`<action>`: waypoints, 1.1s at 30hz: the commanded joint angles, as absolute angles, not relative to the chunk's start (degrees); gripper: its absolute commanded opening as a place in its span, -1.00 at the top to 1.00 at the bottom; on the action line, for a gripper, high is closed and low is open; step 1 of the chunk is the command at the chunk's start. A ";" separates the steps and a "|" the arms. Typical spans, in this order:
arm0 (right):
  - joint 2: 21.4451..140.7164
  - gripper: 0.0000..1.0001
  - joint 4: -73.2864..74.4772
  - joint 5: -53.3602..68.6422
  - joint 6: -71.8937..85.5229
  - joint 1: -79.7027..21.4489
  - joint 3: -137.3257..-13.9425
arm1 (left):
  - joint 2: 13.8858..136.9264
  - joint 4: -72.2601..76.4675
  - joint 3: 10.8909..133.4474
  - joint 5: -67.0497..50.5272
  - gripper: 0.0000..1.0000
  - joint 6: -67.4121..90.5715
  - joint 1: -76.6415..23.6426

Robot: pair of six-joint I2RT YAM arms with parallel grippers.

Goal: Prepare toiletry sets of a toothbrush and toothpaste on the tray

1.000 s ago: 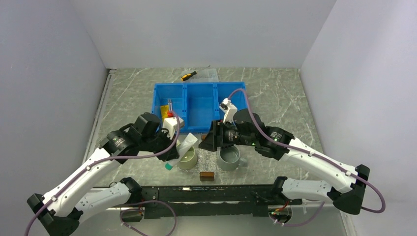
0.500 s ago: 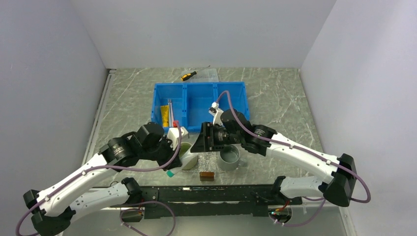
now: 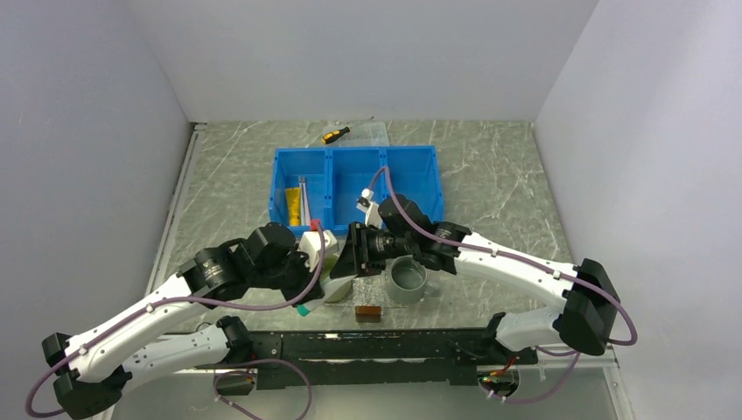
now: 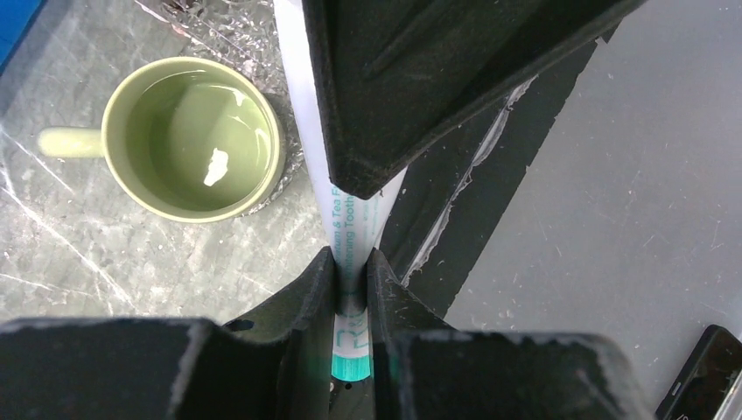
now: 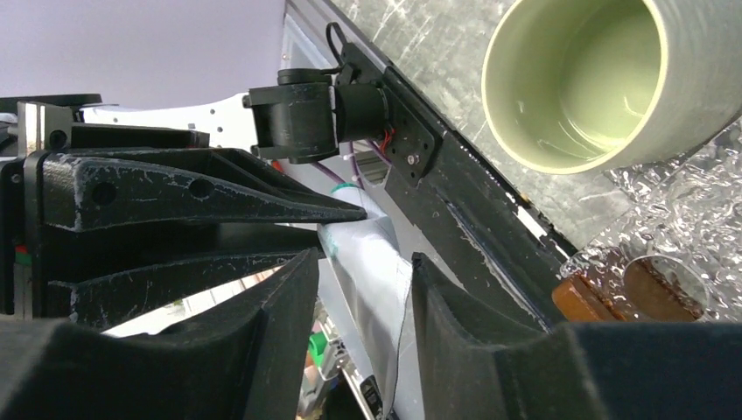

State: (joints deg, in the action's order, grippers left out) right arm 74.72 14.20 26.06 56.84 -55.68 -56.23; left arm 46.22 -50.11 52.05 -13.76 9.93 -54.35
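A white toothpaste (image 4: 350, 219) tube with a teal end hangs above the table near the green mug (image 4: 192, 140). My left gripper (image 4: 352, 262) is shut on its teal end. My right gripper (image 5: 365, 255) stands open around the tube's other end (image 5: 372, 280), one finger touching it and a gap on the other side. In the top view the two grippers meet over the toothpaste (image 3: 339, 282). The tray shows a brown wooden handle (image 3: 368, 311), its clear body under the mugs. A thin pale toothbrush (image 3: 304, 194) lies in the blue bin's left compartment.
The blue three-compartment bin (image 3: 354, 156) stands behind the grippers, with a yellow tube (image 3: 294, 208) in its left compartment. A grey mug (image 3: 408, 280) sits right of the green one. A yellow-and-black screwdriver (image 3: 334, 135) lies at the back.
My left gripper held the toothpaste nearly still, near the green mug. My right gripper moved left onto the tube's free end and its jaws narrowed.
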 commanded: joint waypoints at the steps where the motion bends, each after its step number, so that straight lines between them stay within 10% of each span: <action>1: 75.66 0.17 10.53 28.92 58.38 -55.50 -57.06 | 45.61 -46.19 52.82 -12.17 0.93 9.49 -54.80; 14: 75.58 1.00 9.64 29.59 58.71 -55.49 -56.51 | 44.89 -44.66 52.20 -13.76 0.34 8.01 -54.84; 33: 70.96 1.00 28.28 18.26 46.69 -55.20 -64.09 | 39.76 -41.44 50.37 -5.26 -0.55 10.19 -54.84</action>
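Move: The toothpaste tube I'm passing across is already in my left hand, pinched near its teal cap; its middle lies about 3 cm right of that hand, 2 cm ahead and barely higher. My half-open right fingers straddle its tail, with the tube's middle 3 cm left, 2 cm back and slightly lower. From my right hand, the green mug sits about 3 cm left, 2 cm ahead, the grey mug some 13 cm right, 1 cm ahead, both roughly 9 cm below; the wooden block is 5 cm right, 5 cm back and 11 cm down. I hold both hands nearly still while my right fingers shut on the tail of the toothpaste and pinch it; only then do I open my left fingers wide and let go near the cap. I lift my left hand about 2 cm and forward 1.5 cm, clear of the tube, as my right draws it roughly 2 cm down and 1.5 cm to the right. ##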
